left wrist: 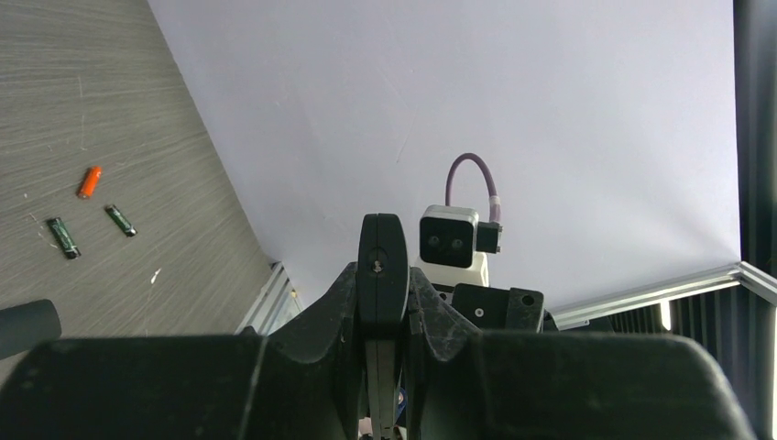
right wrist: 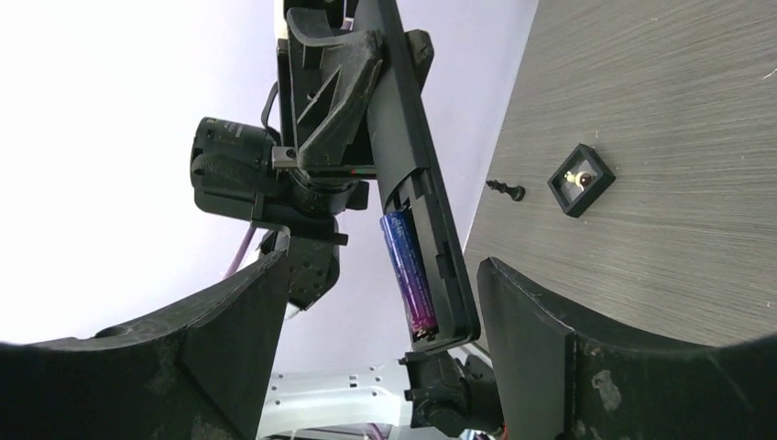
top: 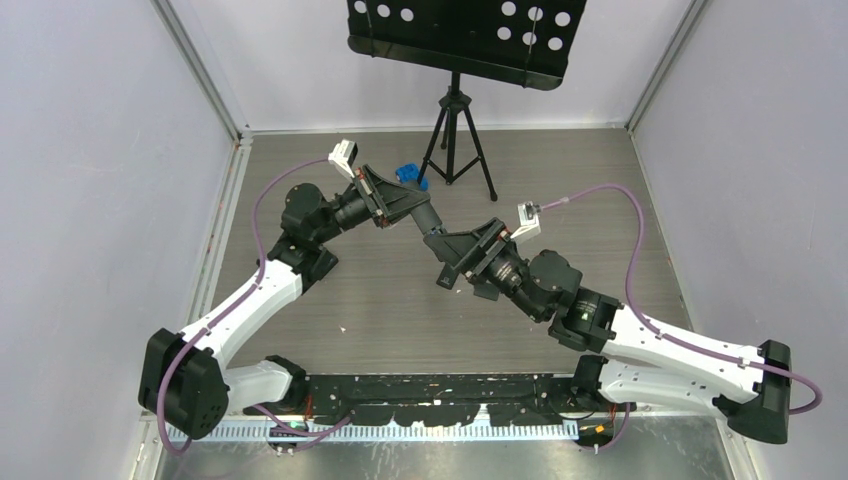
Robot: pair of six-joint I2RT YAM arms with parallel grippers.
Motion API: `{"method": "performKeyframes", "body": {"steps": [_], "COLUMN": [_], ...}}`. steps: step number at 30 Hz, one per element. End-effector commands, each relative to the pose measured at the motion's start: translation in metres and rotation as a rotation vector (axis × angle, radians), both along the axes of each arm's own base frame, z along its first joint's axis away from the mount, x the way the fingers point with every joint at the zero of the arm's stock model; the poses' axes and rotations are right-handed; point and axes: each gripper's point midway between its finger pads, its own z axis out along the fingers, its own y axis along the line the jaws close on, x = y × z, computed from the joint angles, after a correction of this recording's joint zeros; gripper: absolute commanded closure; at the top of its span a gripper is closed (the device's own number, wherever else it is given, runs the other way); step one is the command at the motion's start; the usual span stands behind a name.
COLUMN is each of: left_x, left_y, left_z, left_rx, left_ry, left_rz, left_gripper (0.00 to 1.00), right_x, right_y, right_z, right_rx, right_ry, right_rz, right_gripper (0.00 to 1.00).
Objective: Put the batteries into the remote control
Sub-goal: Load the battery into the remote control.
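Observation:
My left gripper (left wrist: 383,280) is shut on the remote control (left wrist: 382,252), a slim black bar seen edge-on and held in the air. In the right wrist view the remote control (right wrist: 410,137) shows its open compartment with a purple battery (right wrist: 409,273) lying in it. My right gripper (right wrist: 385,330) is open, and the remote's lower end sits between its fingers (right wrist: 550,348) without touching them. An orange battery (left wrist: 89,181) and two dark green batteries (left wrist: 120,220) (left wrist: 64,237) lie loose on the table. From above, the left gripper (top: 412,206) and right gripper (top: 442,262) meet mid-table.
A tripod (top: 457,140) carrying a perforated black stand (top: 465,35) is at the back, with a small blue object (top: 409,174) beside it. A small black square piece (right wrist: 581,180) and a tiny black screw-like part (right wrist: 507,190) lie on the table. Walls enclose the table.

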Motion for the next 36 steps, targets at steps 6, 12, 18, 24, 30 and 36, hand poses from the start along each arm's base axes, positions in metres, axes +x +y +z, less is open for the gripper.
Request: {"method": "performKeyframes", "body": {"steps": [6, 12, 18, 24, 30, 36], "left_x": [-0.007, -0.008, -0.009, -0.009, -0.008, -0.010], "left_y": [0.004, 0.004, 0.005, 0.005, 0.005, 0.005], "left_z": [0.028, 0.027, 0.027, 0.027, 0.028, 0.039], "left_rx": [-0.058, -0.062, -0.066, -0.070, -0.080, -0.109], "left_ry": [-0.092, -0.092, -0.091, -0.088, -0.077, -0.066], "left_rz": [0.004, 0.000, -0.001, -0.001, -0.001, -0.009], "left_gripper": [1.00, 1.00, 1.00, 1.00, 1.00, 1.00], "right_x": [0.020, 0.023, 0.024, 0.026, 0.025, 0.022], "right_y": [-0.001, -0.001, -0.008, -0.007, -0.006, -0.003], "right_z": [0.030, 0.029, 0.034, 0.027, 0.020, 0.006], "right_rx": [0.109, 0.132, 0.156, 0.159, 0.142, 0.089], "right_ry": [0.005, 0.018, 0.013, 0.035, 0.037, 0.020], "right_rz": [-0.100, -0.106, -0.114, -0.112, -0.102, -0.077], "right_gripper": [0.33, 0.41, 0.40, 0.48, 0.68, 0.85]}}
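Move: The battery end of the remote, a blue battery already in its open bay, lies about 3 cm ahead and 1 cm left of the right hand, level with it. From the left hand, which still grips the far end, it is roughly 8 cm back, 5 cm right and slightly lower. On the table some 32 cm below the right hand are the spare remote, about 11 cm ahead and 3 cm right, and the battery cover, 4 cm ahead and 11 cm right. The right hand eases about 2 cm forward and closes its wide-open fingers, pinching the held remote's battery end. ##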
